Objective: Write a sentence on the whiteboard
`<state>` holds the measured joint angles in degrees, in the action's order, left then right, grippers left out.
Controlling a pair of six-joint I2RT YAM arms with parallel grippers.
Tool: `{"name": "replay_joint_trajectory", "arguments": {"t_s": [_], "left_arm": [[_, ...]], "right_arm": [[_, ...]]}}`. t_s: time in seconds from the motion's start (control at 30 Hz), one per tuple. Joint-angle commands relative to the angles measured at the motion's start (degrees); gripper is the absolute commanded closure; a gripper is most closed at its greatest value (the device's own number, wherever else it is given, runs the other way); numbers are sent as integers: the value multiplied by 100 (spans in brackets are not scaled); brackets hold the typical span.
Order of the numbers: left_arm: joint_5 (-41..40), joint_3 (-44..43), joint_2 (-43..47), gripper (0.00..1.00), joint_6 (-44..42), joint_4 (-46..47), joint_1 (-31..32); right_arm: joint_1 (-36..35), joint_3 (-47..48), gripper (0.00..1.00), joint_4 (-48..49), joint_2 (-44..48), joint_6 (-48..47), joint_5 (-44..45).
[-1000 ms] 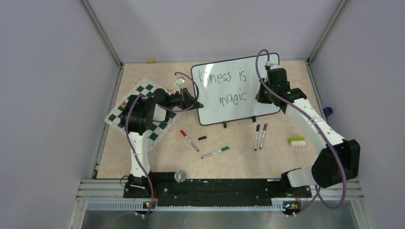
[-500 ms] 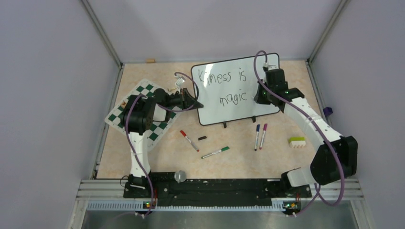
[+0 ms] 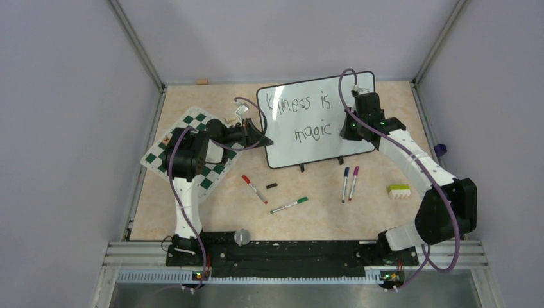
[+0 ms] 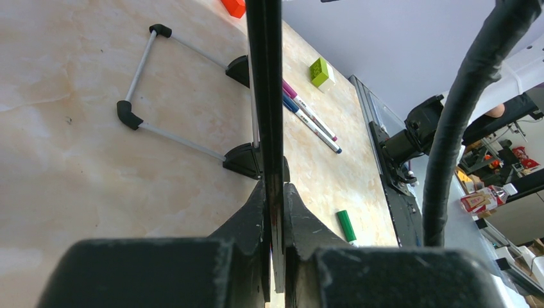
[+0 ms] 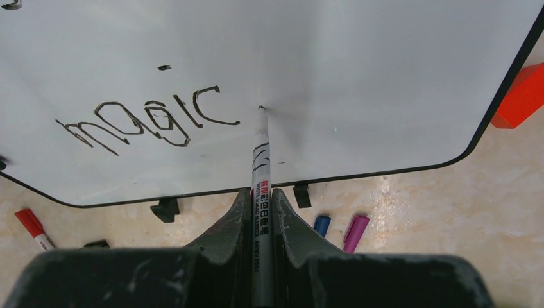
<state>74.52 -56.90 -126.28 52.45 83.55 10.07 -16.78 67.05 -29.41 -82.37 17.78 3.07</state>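
The whiteboard [image 3: 285, 146] stands tilted on its black feet at the back of the table. The sentence [image 3: 299, 103] reads "Kiness is" with "magic" [image 3: 313, 131] beneath it. My left gripper [image 3: 262, 138] is shut on the board's left edge; the left wrist view shows the black frame [image 4: 264, 96] edge-on between the jaws of the left gripper [image 4: 274, 186]. My right gripper [image 3: 349, 131] is shut on a black marker [image 5: 260, 170]. The marker's tip touches the whiteboard [image 5: 359, 70] just right of the "c" in "magic" [image 5: 147, 122]. The right gripper [image 5: 260, 196] sits before the board's right half.
A green-and-white chess mat [image 3: 192, 154] lies under the left arm. In front of the board lie a red marker [image 3: 255, 189], a black cap [image 3: 272, 185], a green marker [image 3: 289, 205], blue [image 3: 346, 183] and purple [image 3: 354, 181] markers, and a green-white block [image 3: 399, 190]. An orange block [image 5: 523, 96] sits behind the board.
My right arm has shifted a little to the left, bringing the marker to the spot after "magic". The left gripper and the board have not moved.
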Motion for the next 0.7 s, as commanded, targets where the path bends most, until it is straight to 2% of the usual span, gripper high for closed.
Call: {"name": "replay_joint_trajectory", "arguments": {"t_s": [0.0,0.1,0.17,0.3,0.4,0.43,0.53,0.6,0.67], "left_arm": [[194,-68,240,100,-331,926,4],[202,-58,260,96,-355,926,4],[227,-57,262,87,-355,924,4],[225,-39,271,77,-361,926,4],[260,-44,290,59,-374,926,4],[264,-41,298,50,-381,926,9],[257,38,345,14,-450,926,4],[212,146,433,5,-574,925,-2],[138,293,516,1,-689,926,-20]], "right_arm": [[38,27,100,219,192,36,39],[36,-26,100,181,458,-18,-16],[43,-50,100,156,617,-37,-30],[49,-83,100,207,849,-53,-113],[46,-59,100,226,897,-52,-139],[46,-46,100,231,891,-54,-132],[43,-5,100,230,893,-55,-149],[43,24,100,230,889,-70,-149],[48,72,100,217,866,-89,-149]]}}
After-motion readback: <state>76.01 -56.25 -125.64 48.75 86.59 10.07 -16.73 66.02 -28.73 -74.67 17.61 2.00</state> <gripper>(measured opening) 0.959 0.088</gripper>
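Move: The right hand's marker tip is on the whiteboard at the black dot, about 4 cm ahead of that hand, 1 cm left and 4 cm below. The middle of "magic" lies some 7 cm left of the dot, and the board's lower edge is about 2 cm behind the hand and 9 cm below. The left hand has the board's left edge between its fingers; the lower left corner sits roughly 6 cm back, 1 cm right and 6 cm below. The right hand's marker tip comes off the board at the dot after "magic", rising about 4 cm and drawing back 1 cm as the wrist tips up slightly, grip kept. The left hand, almost in place, lets go of the board's left edge: its fingers spread nearly fully to either side of it, and the hand rolls by 5 to 10 degrees. ##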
